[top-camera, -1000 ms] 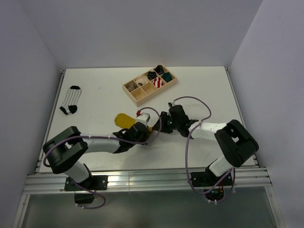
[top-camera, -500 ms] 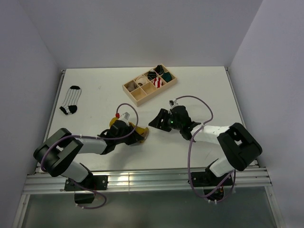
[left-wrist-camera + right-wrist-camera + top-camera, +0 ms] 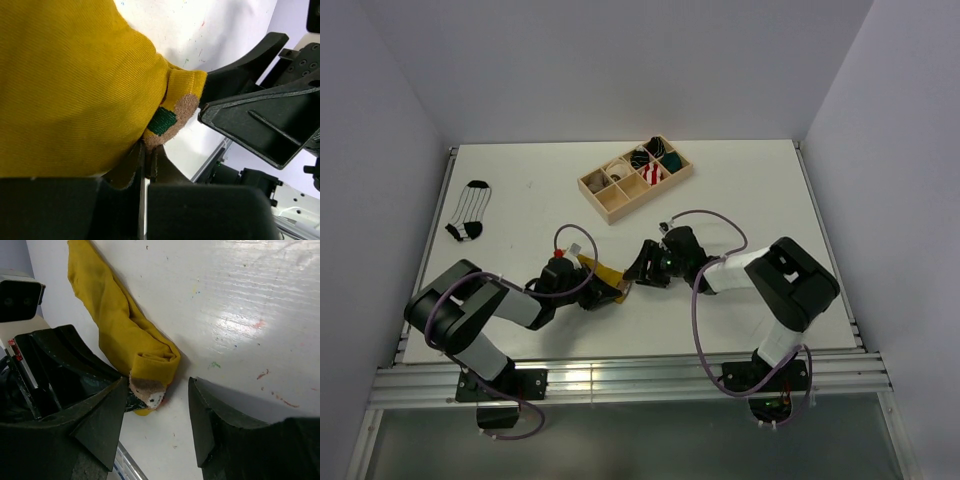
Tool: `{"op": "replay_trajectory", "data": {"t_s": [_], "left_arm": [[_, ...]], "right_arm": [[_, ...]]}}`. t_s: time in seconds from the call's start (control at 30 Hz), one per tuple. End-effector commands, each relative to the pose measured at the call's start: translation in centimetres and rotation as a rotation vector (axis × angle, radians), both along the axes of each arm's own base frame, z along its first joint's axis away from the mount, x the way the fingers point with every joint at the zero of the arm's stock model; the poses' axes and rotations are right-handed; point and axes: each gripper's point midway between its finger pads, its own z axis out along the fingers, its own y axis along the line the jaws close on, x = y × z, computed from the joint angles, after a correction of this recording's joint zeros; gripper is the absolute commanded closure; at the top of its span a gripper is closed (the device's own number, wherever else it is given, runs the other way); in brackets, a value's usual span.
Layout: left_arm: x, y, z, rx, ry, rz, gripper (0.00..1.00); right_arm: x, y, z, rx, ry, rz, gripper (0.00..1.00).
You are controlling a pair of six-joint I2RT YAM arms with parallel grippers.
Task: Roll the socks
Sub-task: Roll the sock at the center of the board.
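The mustard-yellow sock lies folded over near the table's front middle. My left gripper is shut on its folded end; the left wrist view shows the sock filling the frame and its brown and green patch pinched between the fingers. My right gripper is open just right of that end; in the right wrist view the sock's folded tip sits between its spread fingers, untouched. The white sock with black stripes lies flat at the far left, away from both grippers.
A wooden compartment tray stands at the back middle and holds rolled bundles, among them a red-and-white one and a teal one. The two grippers are close together. The table's raised rim runs along the left.
My left gripper has drawn back toward the left with the yellow sock, which is now folded over at its end. My right gripper has moved left and closed in on it, still open.
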Motion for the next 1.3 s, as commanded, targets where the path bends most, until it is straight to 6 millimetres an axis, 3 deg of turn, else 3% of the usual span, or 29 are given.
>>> {"op": "replay_trajectory", "data": {"t_s": [0.0,0.17,0.33,0.47,0.57,0.7,0.77,0.83,0.9,1.07,1.17,1.2,1.27], "left_arm": [[-1.0,0.2,-1.2,0.006,0.064,-0.018,1.00],[-0.9,0.5,-1.3,0.025,0.069,-0.009,1.00],[-1.1,0.8,-1.6,0.029,0.085,-0.003,1.00],[-1.3,0.9,-2.1,0.032,0.102,-0.010,1.00],[-1.2,1.0,-2.2,0.047,0.095,-0.026,0.99],[0.0,1.0,-1.8,0.125,0.048,-0.054,0.82],[0.4,2.0,-2.0,0.213,0.027,-0.052,0.68],[1.7,2.1,-0.7,0.258,-0.037,-0.056,0.62],[3.2,2.9,-0.1,0.339,-0.083,-0.021,0.61],[6.0,3.4,4.0,0.447,-0.325,-0.044,0.59],[6.3,2.3,6.7,0.508,-0.469,-0.081,0.56],[5.8,1.1,7.7,0.532,-0.525,-0.093,0.56],[5.1,0.0,8.4,0.558,-0.587,-0.115,0.56]], "right_arm": [[0.7,1.3,0.8,0.031,-0.024,0.014,0.41],[0.7,1.3,-0.7,0.007,0.001,0.008,0.46],[0.7,1.4,-1.8,0.010,0.021,0.014,0.60],[0.7,1.6,-1.5,0.025,0.010,0.026,0.77],[0.8,1.2,-1.2,-0.004,-0.006,0.027,1.00],[1.2,0.6,-0.6,-0.046,-0.035,0.026,1.00],[1.4,0.1,-0.8,-0.094,-0.040,0.025,1.00],[1.6,-0.2,-0.3,-0.117,-0.060,0.024,1.00],[1.7,-1.0,-0.4,-0.166,-0.057,0.003,1.00],[1.9,-2.5,0.0,-0.257,-0.043,-0.030,1.00],[2.2,-2.9,0.6,-0.288,-0.040,-0.052,1.00],[2.5,-2.8,0.9,-0.288,-0.047,-0.057,1.00],[2.3,-3.0,0.8,-0.303,-0.028,-0.056,1.00]]}}
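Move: The sock's rolled end is still pinched in my left fingers, its middle about 1 cm ahead and 1 cm right of my left hand. From my open right hand it lies some 2 cm left and 1 cm lower, level ahead. The flat rest of the sock has its middle roughly 3 cm ahead and 7 cm left of my right hand, 2 cm lower; the divided box stands about 27 cm ahead and 2 cm to the right. I hold the rolled end still with my left fingers while my right hand eases a centimetre or so left and down, and pinches the roll. Then my left fingers open and let go, and that hand goes about 5 cm forward and 6 cm up, clear of the sock, its wrist turning. My right hand keeps its pinch and draws the roll some 3 cm to the right, tilting its fingers about 15 degrees steeper down. ##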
